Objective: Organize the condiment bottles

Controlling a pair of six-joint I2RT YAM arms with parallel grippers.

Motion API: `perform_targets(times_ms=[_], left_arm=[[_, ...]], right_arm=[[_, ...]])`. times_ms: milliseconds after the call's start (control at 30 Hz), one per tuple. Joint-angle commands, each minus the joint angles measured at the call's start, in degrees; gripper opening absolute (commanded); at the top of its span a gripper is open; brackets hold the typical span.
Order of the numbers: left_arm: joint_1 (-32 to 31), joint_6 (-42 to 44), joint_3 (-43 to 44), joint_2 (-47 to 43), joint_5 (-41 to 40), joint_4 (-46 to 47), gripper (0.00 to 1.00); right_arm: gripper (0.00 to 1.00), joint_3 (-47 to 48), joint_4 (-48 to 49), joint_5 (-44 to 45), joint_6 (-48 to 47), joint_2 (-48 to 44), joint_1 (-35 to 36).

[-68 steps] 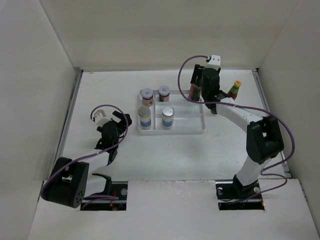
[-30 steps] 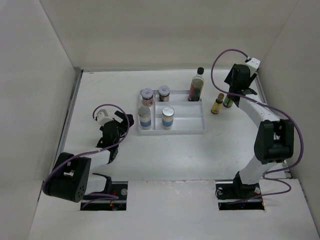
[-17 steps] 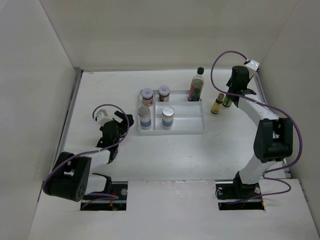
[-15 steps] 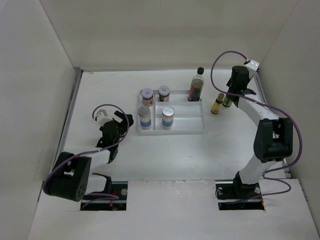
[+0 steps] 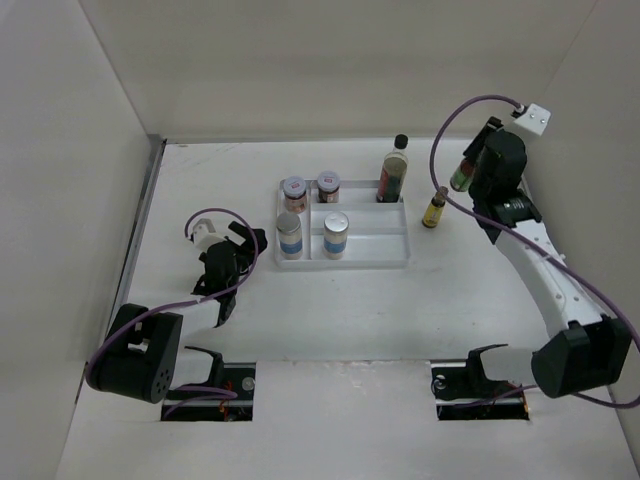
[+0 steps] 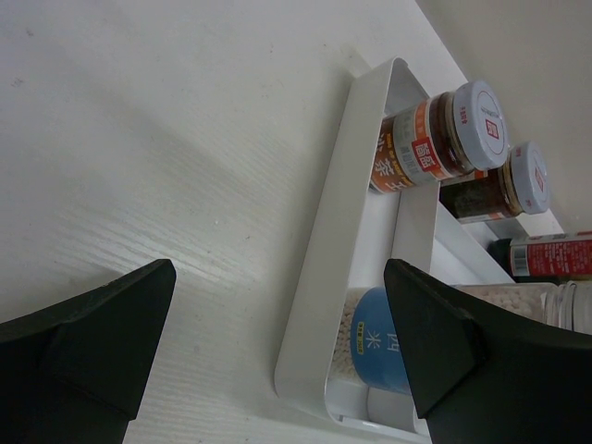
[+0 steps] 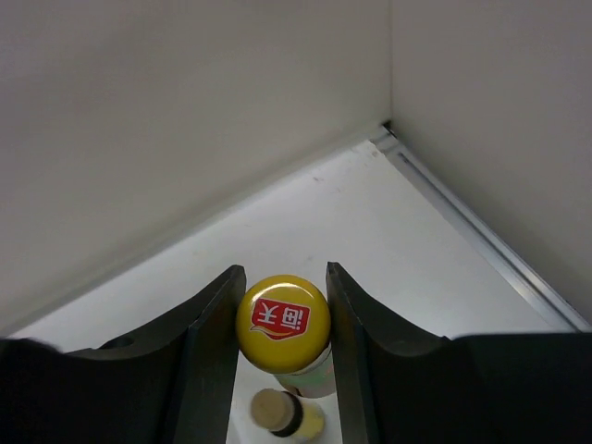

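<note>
My right gripper is shut on the yellow-capped red sauce bottle, its fingers pressing both sides of the cap, and holds it above the table's far right. The tiny yellow bottle stands on the table below it. A tall dark black-capped bottle, two reddish-brown spice jars and two silver-lidded blue-labelled jars stand in the white tray. Left of the tray, my left gripper hangs open, holding nothing.
White walls enclose the table on three sides; the back right corner is close to my right gripper. A metal rail runs along the right wall's foot. Purple cables loop over both arms.
My right gripper has closed on the sauce bottle's cap and lifted it off the table, up and away from the tiny yellow bottle. The left arm has not moved.
</note>
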Motion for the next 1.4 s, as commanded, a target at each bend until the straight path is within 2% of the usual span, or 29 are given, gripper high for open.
perform_targets(times_ms=[0, 233, 433, 867, 1367], left_arm=[[0.5, -0.5, 1.7, -0.3, 0.6, 3.2, 1.0], [0.8, -0.5, 1.5, -0.7, 0.6, 3.2, 1.0], [0.8, -0.5, 1.5, -0.8, 0.6, 3.2, 1.0], [0.8, -0.5, 1.5, -0.6, 0.8, 3.2, 1.0], [0.8, -0.7, 1.5, -0.4, 0.9, 3.7, 1.0]], right_arm=[[0.2, 4.1, 9.4, 0.2, -1.6, -4.7, 5.5], [0.21, 4.0, 10.8, -2.2, -1.1, -4.7, 15.3], [0.22, 0.6, 15.3, -2.2, -0.7, -0.5, 21.0], [0.22, -5.9, 23.2, -1.9, -0.9, 6.9, 21.7], [0.23, -10.2, 24.8, -0.1, -0.5, 8.7, 22.2]])
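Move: The right gripper already holds the yellow-capped bottle high. Its place, the tray's free right-hand end, lies about 18 cm left, 2 cm ahead and 31 cm below. There the black-capped bottle stands about 9 cm ahead and 18 cm left of the gripper; the tan-capped bottle is only 4 cm ahead and 5 cm left. The nearest rice jar is 32 cm left, 4 cm back. From the left gripper that free end is some 42 cm right and level with it. Keep the right gripper's hold on the yellow-capped bottle and swing it left about 18 cm towards the tray, rising some 5 cm first, then sinking about 15 cm from that height. Turn the hand roughly 25 degrees counter-clockwise on the way, and come to a stop just on the near side of the black-capped bottle. ##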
